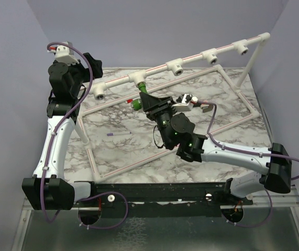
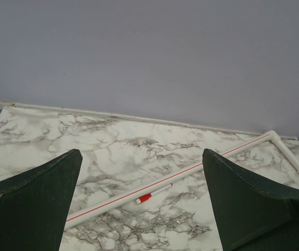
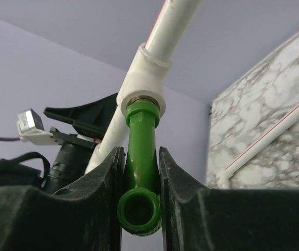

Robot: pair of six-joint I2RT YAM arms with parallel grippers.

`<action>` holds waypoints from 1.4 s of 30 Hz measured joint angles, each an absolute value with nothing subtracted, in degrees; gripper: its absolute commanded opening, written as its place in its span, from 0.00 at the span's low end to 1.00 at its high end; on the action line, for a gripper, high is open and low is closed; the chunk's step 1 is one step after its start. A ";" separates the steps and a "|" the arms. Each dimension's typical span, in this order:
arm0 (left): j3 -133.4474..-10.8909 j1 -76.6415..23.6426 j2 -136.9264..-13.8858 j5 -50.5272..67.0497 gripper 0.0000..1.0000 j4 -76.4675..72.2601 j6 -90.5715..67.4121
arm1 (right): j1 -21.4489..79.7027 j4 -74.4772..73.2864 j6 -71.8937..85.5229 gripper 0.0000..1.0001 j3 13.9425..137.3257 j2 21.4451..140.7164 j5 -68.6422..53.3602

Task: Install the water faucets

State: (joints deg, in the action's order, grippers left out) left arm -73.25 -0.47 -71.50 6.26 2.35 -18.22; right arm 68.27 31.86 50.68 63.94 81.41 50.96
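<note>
A bright green water faucet (image 3: 141,137) stands with its top end in the brass-ringed mouth of a white T-socket (image 3: 141,90) on the raised pipe. My right gripper (image 3: 140,150) is shut on the faucet's stem, and the round open end shows below the fingers. From above, the faucet (image 1: 141,94) hangs under the second socket from the left (image 1: 137,78), with the right gripper (image 1: 145,102) on it. My left gripper (image 2: 141,154) is open and holds nothing. It is held high at the far left (image 1: 93,64), apart from the pipe.
The white pipe frame (image 1: 233,112) lies on the marble table, and its raised bar carries several more sockets (image 1: 176,68). A thin purple pen (image 1: 119,134) lies inside the frame. A red-capped marker (image 2: 145,198) rests against a red-striped pipe (image 2: 191,171).
</note>
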 measured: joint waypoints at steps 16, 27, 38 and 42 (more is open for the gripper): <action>-73.19 -0.47 -71.50 6.85 0.98 2.22 -18.46 | 66.61 20.43 84.73 0.05 64.58 79.53 47.48; -73.21 -0.43 -71.85 7.09 0.99 1.41 -18.65 | 67.11 18.17 85.56 0.60 62.89 77.97 46.22; -73.17 -0.45 -71.85 7.11 0.98 1.26 -18.87 | 67.40 17.89 82.39 0.73 59.86 75.44 45.32; -73.17 -0.45 -71.90 7.11 0.98 1.13 -18.87 | 67.51 17.98 79.79 0.75 58.33 73.54 45.04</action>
State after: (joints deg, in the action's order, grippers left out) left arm -73.17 -0.45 -71.90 7.11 1.13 -18.87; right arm 67.51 17.98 79.79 58.33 73.54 45.04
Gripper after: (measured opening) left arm 0.984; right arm 0.734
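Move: The faucet is in the right hand's fingers, already at the mouth of the second outlet from the left, which lies about 9 cm ahead of that hand, 3 cm left and 2 cm up. On the same pipe, the leftmost outlet is some 17 cm left and 3 cm ahead, the third outlet about 11 cm right and 14 cm ahead. From the left hand, the second outlet lies about 15 cm right, 5 cm back and 3 cm lower. Still pinching the green faucet at the outlet, the right hand finishes a twist almost in place, rolling about 25 degrees clockwise as seen from the robot's side while its fingertips tip down a little. The fingers then spread wide, letting go of the faucet, and the hand eases back and down about 2 cm each, drifting slightly right. ##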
